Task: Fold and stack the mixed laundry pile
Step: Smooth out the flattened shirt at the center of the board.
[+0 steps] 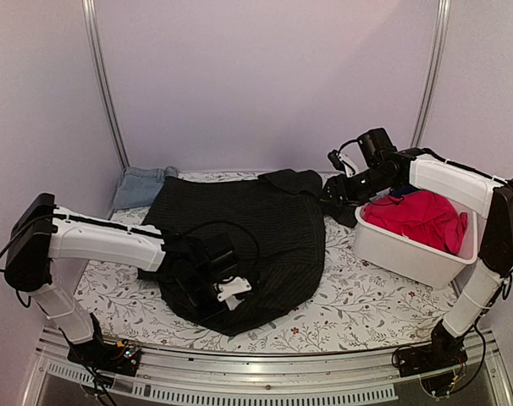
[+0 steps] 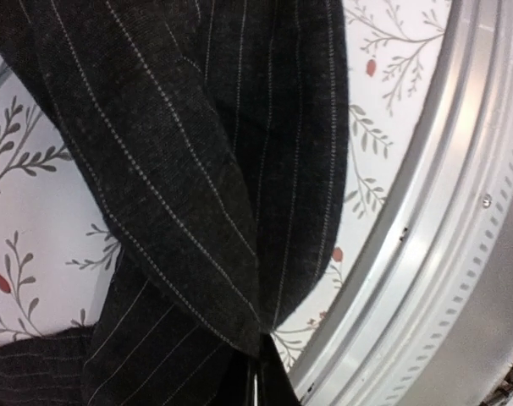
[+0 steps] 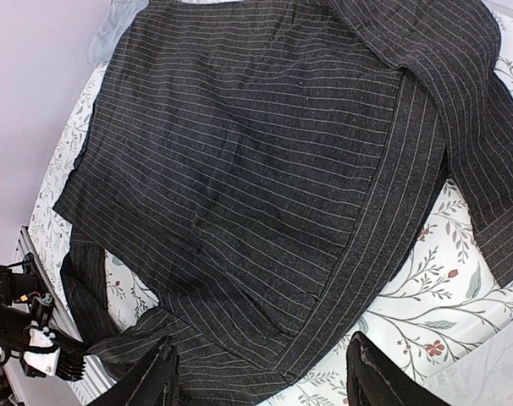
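A black pinstriped shirt (image 1: 248, 228) lies spread over the middle of the floral table cover. My left gripper (image 1: 229, 300) sits at the shirt's near edge and is shut on a fold of its cloth (image 2: 197, 152), pinched at the closed fingertips (image 2: 258, 385). My right gripper (image 1: 337, 190) hovers over the shirt's far right part, its fingers (image 3: 151, 381) wide apart with nothing between them and the shirt (image 3: 256, 169) below. A light blue denim piece (image 1: 142, 184) lies at the far left. Red-pink cloth (image 1: 421, 216) fills the bin.
The white plastic bin (image 1: 409, 254) stands at the right, beside the right arm. The table's metal front rail (image 2: 443, 254) runs close to the left gripper. Purple walls close in the back and both sides.
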Available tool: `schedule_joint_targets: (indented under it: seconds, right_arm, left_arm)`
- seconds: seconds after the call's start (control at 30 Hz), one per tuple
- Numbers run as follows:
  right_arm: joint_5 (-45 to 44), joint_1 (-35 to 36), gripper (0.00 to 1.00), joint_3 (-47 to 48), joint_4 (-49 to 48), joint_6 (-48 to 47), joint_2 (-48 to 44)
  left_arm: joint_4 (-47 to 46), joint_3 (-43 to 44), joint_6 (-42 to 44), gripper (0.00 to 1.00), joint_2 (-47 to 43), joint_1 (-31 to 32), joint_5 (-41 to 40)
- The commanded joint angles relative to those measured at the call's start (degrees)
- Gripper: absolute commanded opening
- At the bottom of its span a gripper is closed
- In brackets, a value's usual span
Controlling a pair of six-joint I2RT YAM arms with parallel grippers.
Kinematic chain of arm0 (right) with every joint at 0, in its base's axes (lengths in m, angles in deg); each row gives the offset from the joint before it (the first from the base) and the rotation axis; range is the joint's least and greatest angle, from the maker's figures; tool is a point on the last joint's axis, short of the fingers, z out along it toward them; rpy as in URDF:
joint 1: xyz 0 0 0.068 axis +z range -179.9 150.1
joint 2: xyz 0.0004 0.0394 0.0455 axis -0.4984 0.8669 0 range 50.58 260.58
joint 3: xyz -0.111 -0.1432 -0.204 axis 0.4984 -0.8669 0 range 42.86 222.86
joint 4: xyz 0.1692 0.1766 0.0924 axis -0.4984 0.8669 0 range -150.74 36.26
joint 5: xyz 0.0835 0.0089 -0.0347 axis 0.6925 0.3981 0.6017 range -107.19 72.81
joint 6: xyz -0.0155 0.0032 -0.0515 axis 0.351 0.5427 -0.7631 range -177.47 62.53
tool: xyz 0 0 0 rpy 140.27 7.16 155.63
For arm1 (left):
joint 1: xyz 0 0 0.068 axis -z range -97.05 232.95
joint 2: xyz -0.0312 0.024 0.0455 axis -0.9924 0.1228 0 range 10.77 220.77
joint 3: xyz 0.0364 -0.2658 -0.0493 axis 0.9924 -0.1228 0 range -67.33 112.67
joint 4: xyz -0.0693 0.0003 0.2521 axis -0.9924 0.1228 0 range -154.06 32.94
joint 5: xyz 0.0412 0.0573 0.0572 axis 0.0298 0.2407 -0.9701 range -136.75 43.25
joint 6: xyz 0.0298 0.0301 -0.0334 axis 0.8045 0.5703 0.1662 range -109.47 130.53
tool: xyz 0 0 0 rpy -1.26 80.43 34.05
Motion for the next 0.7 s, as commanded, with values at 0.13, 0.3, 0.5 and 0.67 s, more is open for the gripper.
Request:
schedule_joint_targets:
  seconds: [0.13, 0.3, 0.5, 0.67]
  right_arm:
    - [-3.13, -0.29, 0.64, 2.68, -0.58, 2.48, -0.59]
    - [-4.27, -0.59, 0.64, 6.07, -0.84, 3.13, 1.07]
    - [-3.02, -1.18, 0.64, 7.20, -1.42, 4.60, 1.42]
    - [-0.12, -1.13, 0.61, 3.54, -2.97, 5.38, 0.53]
  left_arm:
    - [10.02, 13.56, 2.89, 0.00, -5.15, -2.47, 6.79]
    - [4.81, 26.80, 3.73, 0.00, -3.47, -12.22, 17.78]
    - [-14.80, 22.24, -12.51, 0.00, -2.95, -27.65, 18.29]
    - [-26.74, 6.65, -27.01, 0.00, -2.60, -44.71, 18.43]
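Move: The shirt's near sleeve is already pinched in the left hand at the board's front. The middle of the shirt's body, over which it is carried, lies about 29 cm ahead of that hand, level sideways and some 3 cm lower. From the same hand, the far sleeve is about 38 cm ahead and 30 cm right, the folded denim roughly 44 cm ahead and 34 cm left. From the right hand, the body's middle is some 25 cm left, 2 cm ahead and 18 cm below. The shirt's near sleeve, still shut in the left fingers, is drawn briskly up off the board, veering some 6 cm right, then swept about 24 cm forward over the shirt's body; the hand peaks about 20 cm up, swings back left and starts to sink. Meanwhile its fingers swing out to the right and the hand turns counter-clockwise. The empty right hand, still open, eases a few centimetres up and forward. ##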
